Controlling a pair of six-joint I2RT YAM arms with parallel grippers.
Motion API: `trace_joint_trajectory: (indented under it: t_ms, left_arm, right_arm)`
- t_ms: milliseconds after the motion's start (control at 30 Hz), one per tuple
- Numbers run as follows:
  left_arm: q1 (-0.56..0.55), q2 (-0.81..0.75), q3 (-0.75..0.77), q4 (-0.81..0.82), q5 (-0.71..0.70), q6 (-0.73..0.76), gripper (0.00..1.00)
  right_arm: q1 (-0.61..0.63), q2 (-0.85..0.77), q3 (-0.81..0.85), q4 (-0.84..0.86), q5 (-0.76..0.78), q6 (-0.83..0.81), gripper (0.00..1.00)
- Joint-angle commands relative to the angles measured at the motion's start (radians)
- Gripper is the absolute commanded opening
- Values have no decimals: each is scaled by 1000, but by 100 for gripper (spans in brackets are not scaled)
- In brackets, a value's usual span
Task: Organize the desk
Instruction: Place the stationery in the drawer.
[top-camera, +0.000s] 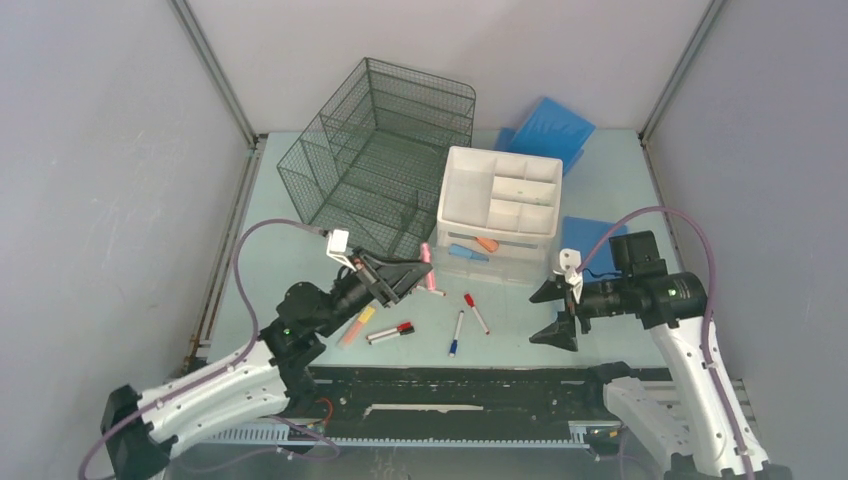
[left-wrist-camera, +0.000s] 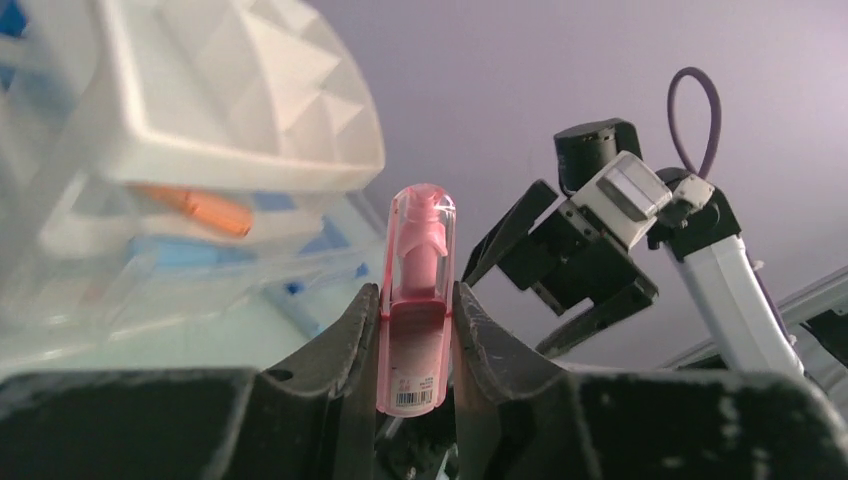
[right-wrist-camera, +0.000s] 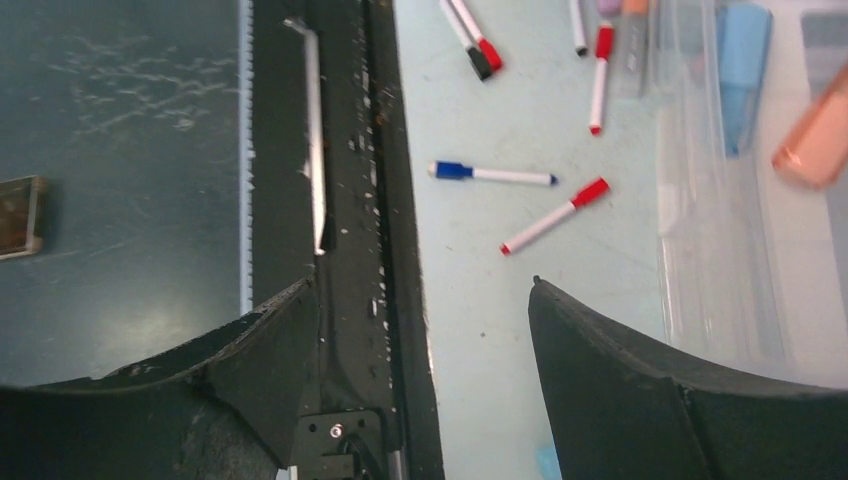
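Observation:
The pale mint-green desk carries loose pens near its front edge. My left gripper is shut on a pink highlighter, held upright just left of the white drawer unit. In the left wrist view the pink highlighter stands between the two black fingers, cap upward. My right gripper hovers open and holds nothing, to the right of the pens. In the right wrist view the right gripper straddles the black front rail and the desk edge.
On the desk lie a red pen, a blue pen, a black and a red marker side by side and an orange-yellow highlighter. A dark wire-mesh organizer stands at the back. Blue pads lie behind the drawer unit.

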Motion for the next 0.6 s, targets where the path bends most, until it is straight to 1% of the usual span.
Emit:
trace_joint_trajectory:
  t_ms: [0, 100, 267, 367, 567]
  left_arm:
    - [-122, 126, 106, 269, -261, 100, 0]
    - [-175, 248, 160, 351, -350, 104, 0]
    - [-240, 406, 267, 364, -498, 54, 0]
    - [-263, 456, 307, 362, -594, 35, 0]
    - [-286, 512, 364, 340, -655, -5, 0]
  right_arm:
    - [109, 47, 109, 29, -58, 131, 84]
    - [192, 81, 184, 118, -23, 297, 83]
    - [305, 130, 275, 289, 74, 534, 83]
    - [324, 150, 309, 382, 132, 650, 83]
    - [317, 186, 333, 507, 279, 824, 81]
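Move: The pink highlighter is already pinched in the left fingers. From this hand the open drawer is about 12 cm ahead, 14 cm right and 17 cm below; the tray above it is some 22 cm ahead, 15 cm right and 8 cm below. The right hand, empty and open, has that highlighter about 8 cm ahead, 21 cm left and 6 cm above, and the red-capped marker on the table 13 cm ahead, 8 cm left and 20 cm below. The pink highlighter, kept in the left fingers' grip, is carried about 7 cm right, 6 cm up and then 5 cm forward towards the right gripper, the left wrist turning some 15 degrees counter-clockwise. The open right hand rises about 9 cm and goes left towards it, swinging forward late, without touching it yet. ##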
